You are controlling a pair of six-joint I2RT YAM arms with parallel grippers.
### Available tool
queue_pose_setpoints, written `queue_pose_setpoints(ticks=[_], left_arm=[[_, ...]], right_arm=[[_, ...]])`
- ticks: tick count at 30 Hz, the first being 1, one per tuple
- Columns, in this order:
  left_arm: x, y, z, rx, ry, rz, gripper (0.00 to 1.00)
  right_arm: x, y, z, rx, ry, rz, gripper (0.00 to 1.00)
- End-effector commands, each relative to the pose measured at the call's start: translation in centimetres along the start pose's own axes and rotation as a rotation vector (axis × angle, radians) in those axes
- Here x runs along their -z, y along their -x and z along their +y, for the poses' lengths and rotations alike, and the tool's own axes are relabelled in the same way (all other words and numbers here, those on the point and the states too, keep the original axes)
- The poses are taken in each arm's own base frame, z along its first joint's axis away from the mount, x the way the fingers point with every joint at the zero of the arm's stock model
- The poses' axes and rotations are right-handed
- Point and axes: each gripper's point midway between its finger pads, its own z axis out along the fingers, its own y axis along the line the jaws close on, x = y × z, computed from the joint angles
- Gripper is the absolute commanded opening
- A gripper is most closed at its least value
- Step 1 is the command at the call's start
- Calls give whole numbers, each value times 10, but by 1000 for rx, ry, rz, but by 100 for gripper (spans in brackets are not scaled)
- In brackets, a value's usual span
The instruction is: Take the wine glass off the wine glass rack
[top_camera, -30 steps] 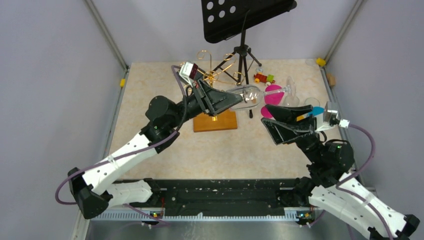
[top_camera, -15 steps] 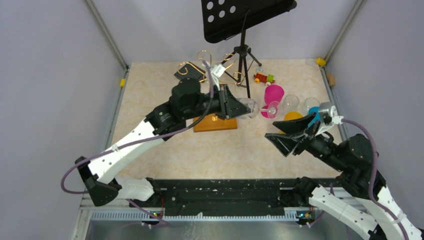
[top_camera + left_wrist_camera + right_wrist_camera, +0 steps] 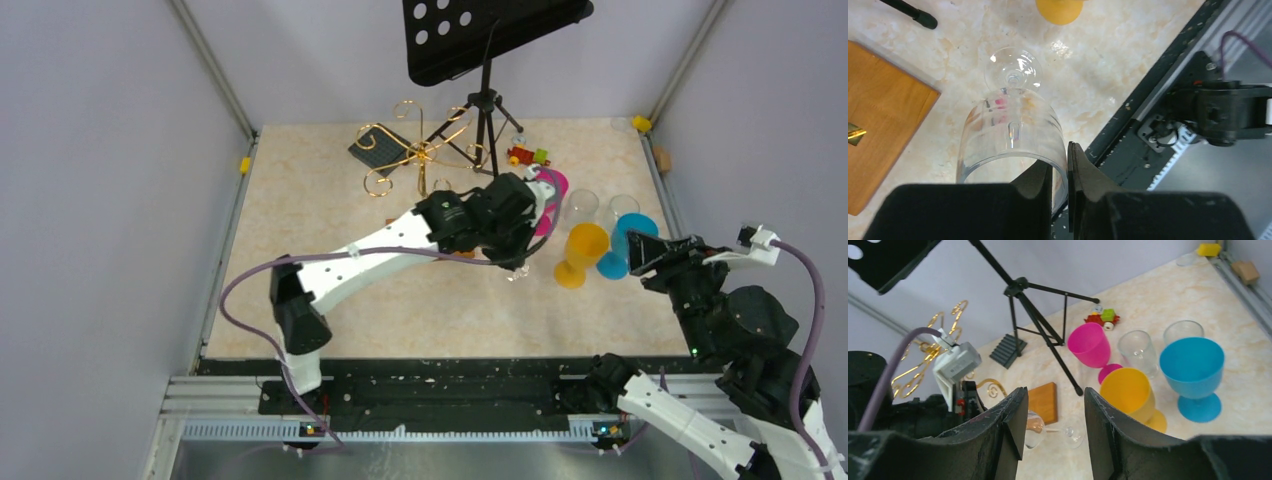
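Observation:
The clear wine glass [image 3: 1010, 132] is off the rack. My left gripper [image 3: 1060, 160] is shut on its rim, one finger inside the bowl and one outside. The glass hangs foot-down, tilted, just above the table to the right of the rack's wooden base [image 3: 883, 125]. In the right wrist view the glass [image 3: 1037, 431] shows between my fingers, beside the base [image 3: 1043, 400]. From the top, the left gripper [image 3: 514, 262] is right of the gold wire rack [image 3: 420, 152]. My right gripper [image 3: 650, 255] is open and empty at the right.
A black tripod music stand [image 3: 485, 100] stands behind the rack. Pink [image 3: 548, 195], yellow [image 3: 580, 250] and blue [image 3: 622, 245] goblets and two clear glasses [image 3: 583, 205] stand right of my left gripper. A small toy [image 3: 527, 156] lies at the back.
My left arm has carried the wine glass right and down, away from the rack, and turned it foot-down near the table. My right arm has drawn back to the right.

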Motion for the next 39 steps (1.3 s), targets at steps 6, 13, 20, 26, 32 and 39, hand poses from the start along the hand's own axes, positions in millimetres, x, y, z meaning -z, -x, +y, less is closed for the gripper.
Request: queue_pose_setpoints(ticks=[6, 13, 20, 26, 32, 39], left_arm=[[-59, 6, 16, -159, 155, 114, 0], [-89, 13, 11, -182, 122, 91, 0], [-94, 5, 5, -214, 71, 126, 0], [-93, -1, -5, -242, -1, 149, 0], [-103, 5, -6, -260, -4, 122, 0], [-107, 20, 1, -271, 37, 65, 12]], right_arm=[[15, 18, -26, -5, -85, -50, 46], [28, 37, -30, -14, -80, -74, 46], [30, 32, -34, -29, -76, -73, 46], [27, 27, -31, -34, -66, -68, 46], [25, 22, -26, -43, -43, -52, 46], [27, 23, -23, -66, -25, -49, 46]])
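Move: The clear wine glass is already in the left hand, bowl at the fingers and foot slanting down to the right. Its clear patch of table lies about 10 cm right, 4 cm ahead and 22 cm below. The yellow glass stands some 9 cm right of that patch, level with it; the magenta glass is 17 cm ahead and 12 cm right of the hand, the rack base 12 cm ahead and 13 cm left. From the right hand the patch is about 8 cm ahead, 13 cm left and 36 cm below. Bring the left gripper down about 8 cm, sliding some 5 cm right and a little forward towards the patch beside the yellow glass, tipping the fingers more steeply down while they keep their pinch on the clear glass's bowl. Then hold that height and swivel about 10 degrees clockwise, easing slightly farther right. Draw the empty, half-open right gripper some 4 cm right and slightly back, out of the way. ##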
